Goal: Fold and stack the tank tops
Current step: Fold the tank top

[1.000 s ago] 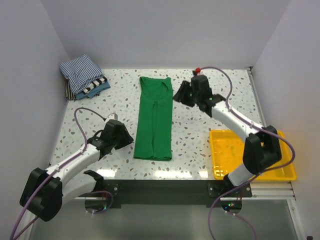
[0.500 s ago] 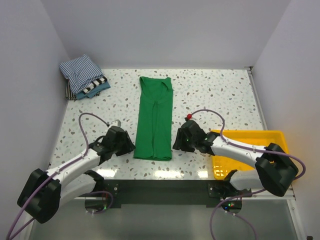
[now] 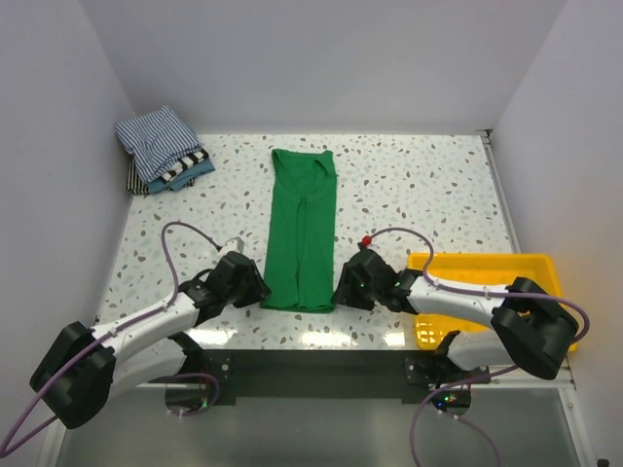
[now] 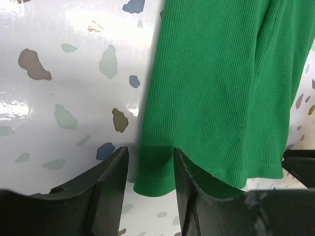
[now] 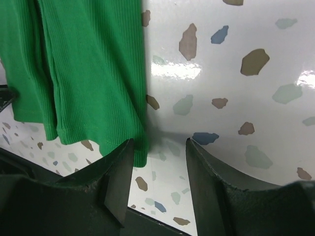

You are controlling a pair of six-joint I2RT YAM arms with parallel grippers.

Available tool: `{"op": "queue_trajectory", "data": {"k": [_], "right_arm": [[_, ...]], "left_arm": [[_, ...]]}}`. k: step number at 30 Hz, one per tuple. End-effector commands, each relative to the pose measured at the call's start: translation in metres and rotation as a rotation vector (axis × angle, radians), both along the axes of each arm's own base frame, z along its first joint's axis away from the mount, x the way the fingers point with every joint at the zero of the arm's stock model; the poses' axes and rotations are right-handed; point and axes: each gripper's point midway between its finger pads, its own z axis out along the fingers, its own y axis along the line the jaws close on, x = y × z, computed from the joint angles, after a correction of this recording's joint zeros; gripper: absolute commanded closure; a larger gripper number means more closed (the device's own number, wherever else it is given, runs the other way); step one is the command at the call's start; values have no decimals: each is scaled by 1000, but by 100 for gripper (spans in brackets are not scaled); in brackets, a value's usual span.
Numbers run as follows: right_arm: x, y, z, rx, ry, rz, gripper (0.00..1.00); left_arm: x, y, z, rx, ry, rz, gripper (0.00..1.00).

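Observation:
A plain green tank top point(image 3: 300, 233) lies as a long narrow strip in the middle of the table, its hem toward me. My left gripper point(image 3: 255, 290) is at the hem's left corner. In the left wrist view its gripper point(image 4: 150, 167) is open, and the green hem corner point(image 4: 157, 184) lies between the fingers, which are not pressed on it. My right gripper point(image 3: 341, 290) is at the hem's right corner. In the right wrist view its gripper point(image 5: 160, 157) is open, with the green edge point(image 5: 140, 152) against the inner face of its left finger point(image 5: 115, 187).
At the back left corner is a pile of folded tank tops, with the blue-and-white striped one point(image 3: 156, 138) on top of a black-and-white striped one point(image 3: 181, 173) and a teal one point(image 3: 201, 166). A yellow tray point(image 3: 487, 263) sits at the near right, partly under the right arm.
The right arm has swung from the top's far right side down to the near hem corner. The left gripper has moved in onto the left hem corner and its jaws have narrowed slightly.

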Motion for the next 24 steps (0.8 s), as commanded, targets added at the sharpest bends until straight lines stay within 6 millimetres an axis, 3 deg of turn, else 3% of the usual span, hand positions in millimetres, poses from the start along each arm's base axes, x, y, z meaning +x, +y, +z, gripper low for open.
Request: {"op": "queue_trajectory", "data": {"k": [1, 10, 18, 19, 24], "right_arm": [[-2, 9, -3, 43, 14, -23, 50], [-12, 18, -13, 85, 48, -31, 50], [-23, 17, -28, 41, 78, -4, 58], [-24, 15, -32, 28, 81, -4, 60], [-27, 2, -43, -44, 82, -1, 95]], "left_arm": [[-32, 19, -30, 90, 127, 12, 53], [-44, 13, -37, 111, 160, -26, 64], [-51, 10, -40, 112, 180, -56, 87], [-53, 9, -41, 110, 184, -60, 89], [-64, -1, -38, 86, 201, -103, 100]]}}
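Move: Just under the left hand, the near left corner of the green tank top's hem lies about 2 cm back and 2 cm to the right, 1 cm lower; the right hem corner is some 17 cm to that hand's right and 2 cm back. From the right hand, that right corner sits about 4 cm left, 1 cm back and 1 cm below. The yellow bin's middle is roughly 34 cm to the right hand's right, 1 cm back. Closing in from both sides, the hands pinch the two near hem corners of the tank top. The left hand eases right and back about 3 cm, sinking slightly while its fingers shut on the left corner; the right slides some 3.5 cm left, its left side rolling up a little, then dips about 1 cm with a slight draw back as its fingers close. ##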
